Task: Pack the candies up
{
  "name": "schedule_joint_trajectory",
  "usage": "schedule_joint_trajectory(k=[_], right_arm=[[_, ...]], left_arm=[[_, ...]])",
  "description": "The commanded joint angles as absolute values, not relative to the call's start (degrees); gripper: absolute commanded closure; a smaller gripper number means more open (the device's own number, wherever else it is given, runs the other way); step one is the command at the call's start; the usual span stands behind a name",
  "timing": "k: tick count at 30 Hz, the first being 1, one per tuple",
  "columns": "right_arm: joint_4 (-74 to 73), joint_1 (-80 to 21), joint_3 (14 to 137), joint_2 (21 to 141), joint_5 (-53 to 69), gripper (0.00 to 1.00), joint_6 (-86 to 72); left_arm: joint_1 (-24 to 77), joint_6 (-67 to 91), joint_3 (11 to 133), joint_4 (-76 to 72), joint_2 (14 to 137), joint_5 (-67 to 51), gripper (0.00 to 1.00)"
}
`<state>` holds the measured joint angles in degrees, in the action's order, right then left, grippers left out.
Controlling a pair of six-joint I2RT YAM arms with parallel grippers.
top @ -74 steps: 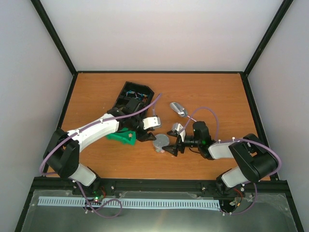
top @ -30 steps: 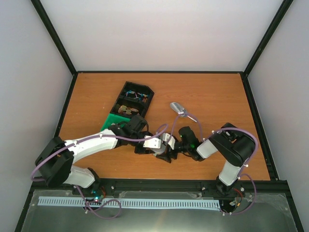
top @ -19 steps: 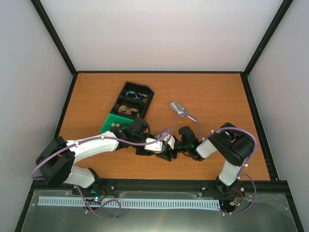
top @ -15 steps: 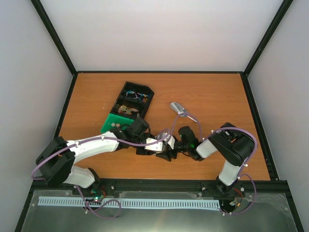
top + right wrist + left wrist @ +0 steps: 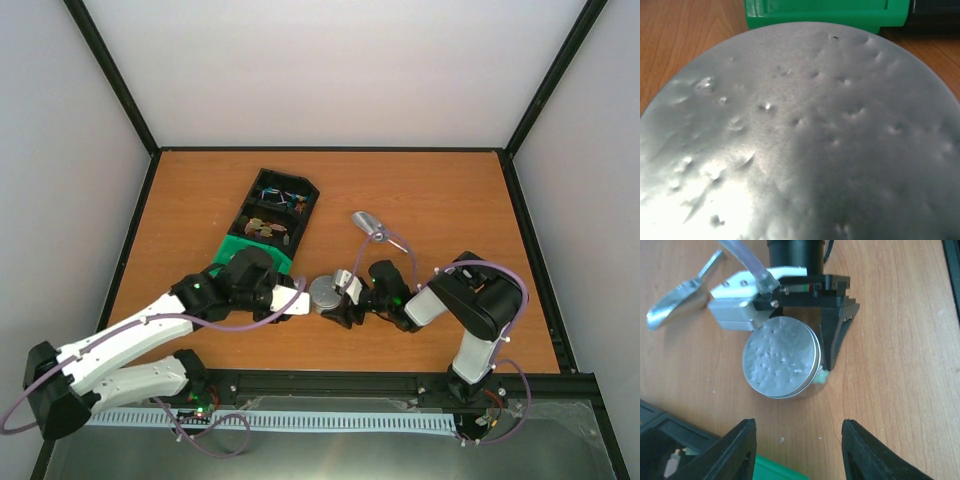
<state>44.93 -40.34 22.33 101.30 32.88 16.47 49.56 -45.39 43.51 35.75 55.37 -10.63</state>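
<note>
A round tin with a dimpled silver lid (image 5: 781, 360) stands on the wooden table (image 5: 430, 190), near the front middle (image 5: 325, 293). My right gripper (image 5: 337, 302) is shut on the tin; its two black fingers (image 5: 836, 335) press opposite sides. That lid (image 5: 800, 140) fills the right wrist view. My left gripper (image 5: 800, 450) hovers open a little short of the tin, nothing between its fingers (image 5: 740, 450). Wrapped candies show in the black tray; a pale green speck (image 5: 823, 375) shows at the tin's side.
A metal scoop (image 5: 368, 225) lies behind the tin, also in the left wrist view (image 5: 677, 300). A black compartment tray (image 5: 275, 205) with brown candies and a colourful tangle sits back left. A green container (image 5: 240, 255) lies beside it (image 5: 825, 12).
My left arm has drawn back to the left, away from the tin. The right gripper stayed at the tin and closed in on its sides.
</note>
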Motion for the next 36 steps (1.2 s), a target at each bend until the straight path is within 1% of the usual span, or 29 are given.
schedule_joint_trajectory(k=[1, 7, 9, 13, 19, 23, 27, 29, 33, 36], right_arm=[[45.88, -40.87, 22.65, 102.61, 30.4, 0.28, 15.42], [45.7, -40.87, 22.46, 102.44, 30.84, 0.29, 15.49], [45.52, -40.87, 22.43, 102.33, 31.09, 0.31, 15.57], [45.01, -40.87, 22.48, 102.09, 30.73, 0.31, 16.02], [44.91, -40.87, 22.43, 102.06, 30.87, 0.32, 15.95], [45.07, -40.87, 22.22, 101.87, 31.84, 0.33, 16.32], [44.93, -40.87, 22.14, 101.91, 32.24, 0.37, 16.69], [44.86, -40.87, 22.2, 101.95, 32.86, 0.4, 16.81], [44.45, -40.91, 22.41, 102.21, 32.91, 0.46, 17.0], [44.24, -40.87, 22.44, 102.33, 33.48, 0.48, 17.2]], left_arm=[[51.12, -46.64, 44.07, 32.35, 62.22, -8.33, 0.52], [57.23, -47.46, 43.33, 22.31, 68.34, -3.25, 0.56], [58.41, -46.78, 43.28, 20.22, 70.72, -1.53, 0.57], [59.51, -47.29, 42.91, 16.23, 74.37, 0.53, 0.58], [60.07, -47.55, 43.28, 14.21, 78.45, 2.3, 0.59], [60.03, -47.39, 43.29, 12.74, 80.38, 5.05, 0.65], [60.03, -47.37, 42.24, 12.64, 80.83, 7.64, 0.76], [60.03, -48.0, 41.3, 12.9, 79.81, 7.95, 0.79], [60.03, -48.69, 39.64, 13.79, 77.94, 8.92, 0.81], [59.86, -48.92, 38.16, 14.32, 77.09, 9.62, 0.82]])
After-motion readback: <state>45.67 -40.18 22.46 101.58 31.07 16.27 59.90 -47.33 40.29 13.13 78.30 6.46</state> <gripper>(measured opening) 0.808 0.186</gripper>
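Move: The silver lid on the jar lies some 6 cm ahead of the left hand, 6 cm to its right and 9 cm below. From that hand the green tray is about 11 cm ahead and 12 cm to the left, the scoop some 18 cm ahead and 14 cm to the right, both roughly 15 cm down. The right hand already has the jar between its fingers, with the lid about 5 cm above it, 1 cm to its left and level fore and aft. The left hand drops about 8 cm while swinging some 6 cm to the right and then 3 cm forward, down to the back part of the lid's rim, tilting about 15 degrees so that its fingers point less to the right and more forward, and narrowing them from half open to nearly shut, mostly late in the descent, where a fingertip comes to touch the lid's back-left edge. The right hand stays low and keeps its hold around the jar, steadying it with barely half a centimetre of forward drift. ##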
